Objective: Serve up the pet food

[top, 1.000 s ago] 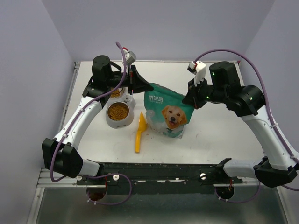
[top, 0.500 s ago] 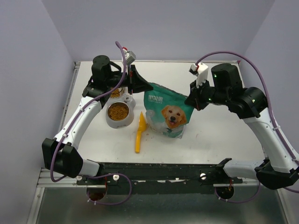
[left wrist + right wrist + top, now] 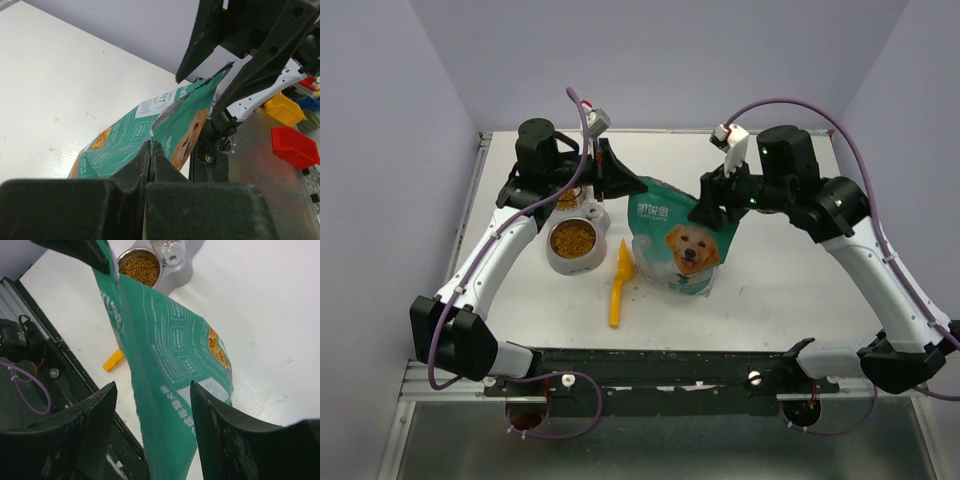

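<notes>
The pet food (image 3: pixel 573 239) is a heap of brown kibble filling the metal bowl of a grey feeder (image 3: pixel 556 262), seen also in the right wrist view as pet food (image 3: pixel 141 267). The teal dog-picture bag (image 3: pixel 675 237) stands upright right of the bowl. My left gripper (image 3: pixel 622 181) is shut on the bag's torn top left corner; the left wrist view shows the bag (image 3: pixel 125 145) pinched in the left gripper (image 3: pixel 151 150). My right gripper (image 3: pixel 706 211) is open, and in its wrist view the right gripper (image 3: pixel 152 395) straddles the upper edge of the bag (image 3: pixel 170 365) without touching.
A yellow scoop (image 3: pixel 618 284) lies on the table in front of the bowl, with a few spilled pellets (image 3: pixel 642 290) beside it. A clear bottle (image 3: pixel 167 250) stands on the feeder. The black front rail (image 3: pixel 670 365) runs along the near edge.
My right gripper has opened and moved left from beside the bag, so its fingers now straddle the bag's top edge. The left gripper and bag have stayed put.
</notes>
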### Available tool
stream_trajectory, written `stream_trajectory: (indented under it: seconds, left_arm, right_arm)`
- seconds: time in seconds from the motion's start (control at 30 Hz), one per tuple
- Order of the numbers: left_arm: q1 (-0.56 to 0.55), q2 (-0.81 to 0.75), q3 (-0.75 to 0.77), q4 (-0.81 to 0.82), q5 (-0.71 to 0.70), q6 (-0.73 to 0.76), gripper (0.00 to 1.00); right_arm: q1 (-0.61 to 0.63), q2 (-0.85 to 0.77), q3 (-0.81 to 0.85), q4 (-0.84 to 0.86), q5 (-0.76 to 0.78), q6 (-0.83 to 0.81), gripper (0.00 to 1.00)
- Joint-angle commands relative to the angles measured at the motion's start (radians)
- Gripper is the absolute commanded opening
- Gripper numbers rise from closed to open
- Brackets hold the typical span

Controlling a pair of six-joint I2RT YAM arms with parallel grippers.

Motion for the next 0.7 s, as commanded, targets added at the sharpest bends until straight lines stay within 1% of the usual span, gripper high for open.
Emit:
stream_trajectory:
  seconds: [0.0,0.07,0.13,0.23,0.33,0.4,0.43,0.47,0.5,0.53,0.57,0.6,0.67]
  left_arm:
    - [0.019,-0.029,-0.001,0.073,-0.036,-0.019,0.0]
    - [0.017,-0.033,-0.012,0.09,-0.041,-0.031,0.0]
    - [0.017,-0.038,-0.014,0.093,-0.055,-0.036,0.0]
    - [0.009,-0.045,-0.018,0.089,-0.072,-0.037,0.0]
    - [0.008,-0.044,-0.023,0.087,-0.084,-0.04,0.0]
    - [0.008,-0.044,-0.021,0.073,-0.09,-0.03,0.0]
    - [0.008,-0.042,-0.015,0.06,-0.093,-0.02,0.0]
    - [0.008,-0.041,-0.011,0.053,-0.095,-0.014,0.0]
    - [0.008,-0.041,-0.008,0.049,-0.093,-0.011,0.0]
    - [0.008,-0.038,-0.006,0.047,-0.093,-0.007,0.0]
    - [0.008,-0.038,-0.003,0.047,-0.092,-0.007,0.0]
    - [0.008,-0.038,-0.003,0.044,-0.092,-0.008,0.0]
    - [0.008,-0.038,-0.003,0.047,-0.095,-0.005,0.0]
  right_arm:
    - [0.031,0.077,0.058,0.093,0.012,-0.002,0.67]
    - [0.046,0.107,0.085,0.085,0.076,-0.014,0.65]
    - [0.088,0.138,0.122,0.06,0.183,-0.017,0.61]
    - [0.198,0.181,0.17,0.007,0.389,-0.086,0.58]
    - [0.284,0.198,0.179,-0.013,0.539,-0.125,0.49]
    - [0.293,0.186,0.168,0.0,0.605,-0.132,0.43]
    - [0.295,0.177,0.162,0.011,0.641,-0.138,0.38]
    - [0.293,0.164,0.151,0.02,0.668,-0.146,0.36]
    - [0.295,0.151,0.142,0.028,0.675,-0.161,0.32]
    - [0.295,0.144,0.133,0.033,0.691,-0.177,0.23]
    - [0.295,0.141,0.13,0.033,0.707,-0.191,0.1]
    - [0.296,0.141,0.128,0.03,0.731,-0.206,0.0]
    - [0.303,0.143,0.122,0.021,0.753,-0.249,0.0]
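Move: The right hand's open fingers straddle the outer part of the pet food bag's top edge. The spot they will shut on lies about 3 cm ahead and 3 cm to the left, level with them. The left gripper, still pinching the bag, is some 4 cm ahead and 9 cm left. Down on the table, roughly 30 cm lower, are the scoop, 16 cm left and 4 cm back, and the near bowl, about 26 cm left and 6 cm ahead. From the left hand, that spot is 6 cm right and 1 cm back. Forward and left, nearly level, the right hand shifts inward along the bag's top edge towards the left gripper, reaching about 5 cm left before easing back some 2 cm to the right. Its fingers meanwhile swing clockwise to point more forward and close from well open to a pinch on the edge. The left hand keeps its hold in place. ##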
